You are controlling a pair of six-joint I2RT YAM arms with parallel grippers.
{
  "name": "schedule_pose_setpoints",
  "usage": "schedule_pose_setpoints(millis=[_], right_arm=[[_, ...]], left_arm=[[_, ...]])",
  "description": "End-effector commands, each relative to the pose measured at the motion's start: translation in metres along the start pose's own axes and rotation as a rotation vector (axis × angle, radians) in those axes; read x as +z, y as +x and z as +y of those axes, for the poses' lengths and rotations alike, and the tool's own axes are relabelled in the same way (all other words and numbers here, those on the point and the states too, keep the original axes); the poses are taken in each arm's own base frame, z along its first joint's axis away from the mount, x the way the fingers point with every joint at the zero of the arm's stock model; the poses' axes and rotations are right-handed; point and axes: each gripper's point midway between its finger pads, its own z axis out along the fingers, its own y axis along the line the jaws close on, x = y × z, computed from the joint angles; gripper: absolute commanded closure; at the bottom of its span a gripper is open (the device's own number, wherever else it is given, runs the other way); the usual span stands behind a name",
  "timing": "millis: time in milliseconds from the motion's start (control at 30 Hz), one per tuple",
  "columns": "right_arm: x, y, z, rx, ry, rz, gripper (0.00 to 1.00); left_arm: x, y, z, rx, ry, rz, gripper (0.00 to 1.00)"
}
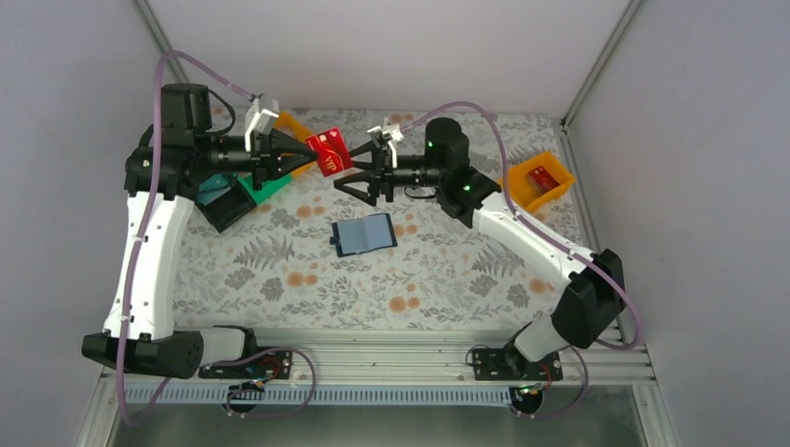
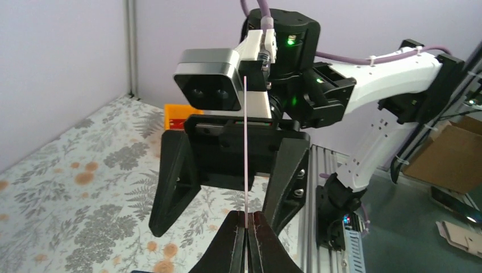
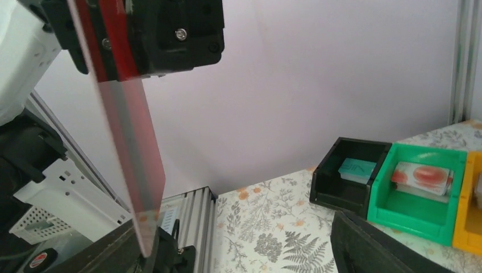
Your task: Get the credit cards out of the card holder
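A red credit card marked VIP hangs in the air above the table, with my left gripper shut on its left edge. In the left wrist view the card shows edge-on, pinched at my left gripper. My right gripper faces it from the right and stands open, its fingers on either side of the card. In the right wrist view the card is close by the left finger of my right gripper, with a wide gap to the other finger. The navy card holder lies open on the table.
At the back left stand a black bin with a pale teal card, a green bin with a pale red-blotched card, and an orange bin. Another orange bin at the right holds a red card.
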Motion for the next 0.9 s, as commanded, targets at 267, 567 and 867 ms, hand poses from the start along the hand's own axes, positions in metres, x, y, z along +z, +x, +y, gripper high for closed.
schedule_pose_setpoints(millis=[267,567,867], right_arm=[[-0.006,-0.036,0.039,-0.137,-0.121,-0.059,0.59],[-0.006,-0.017,0.028,-0.123,-0.06,0.078,0.96],[-0.008,0.064,0.029,0.021,-0.117,0.383,0.96]], left_arm=[[0.002,0.014,-0.014,0.006,0.08,-0.002,0.98],[0.004,0.036,0.012,0.024,-0.051,0.091,0.58],[-0.001,0.047,0.02,0.112,-0.109,0.192,0.07]])
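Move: My left hand already grips the red card by its left end; the card's middle lies about 3 cm to the right of that hand, level with it. From my open right hand, the card's middle is some 3 cm left, about 5 cm up and 1 cm back. The card holder lies open on the table, about 8 cm farther out than the right hand, 1 cm right of it and 37 cm below. I pass the card across: my left hand eases it down about 2 cm while my right rises some 2 cm and draws back nearly as far, shutting its fingers on the card's lower right corner. Once it is pinched, I open my left fingers wide and both hands sink about 3 cm, fingers tipping some 10 degrees down. ##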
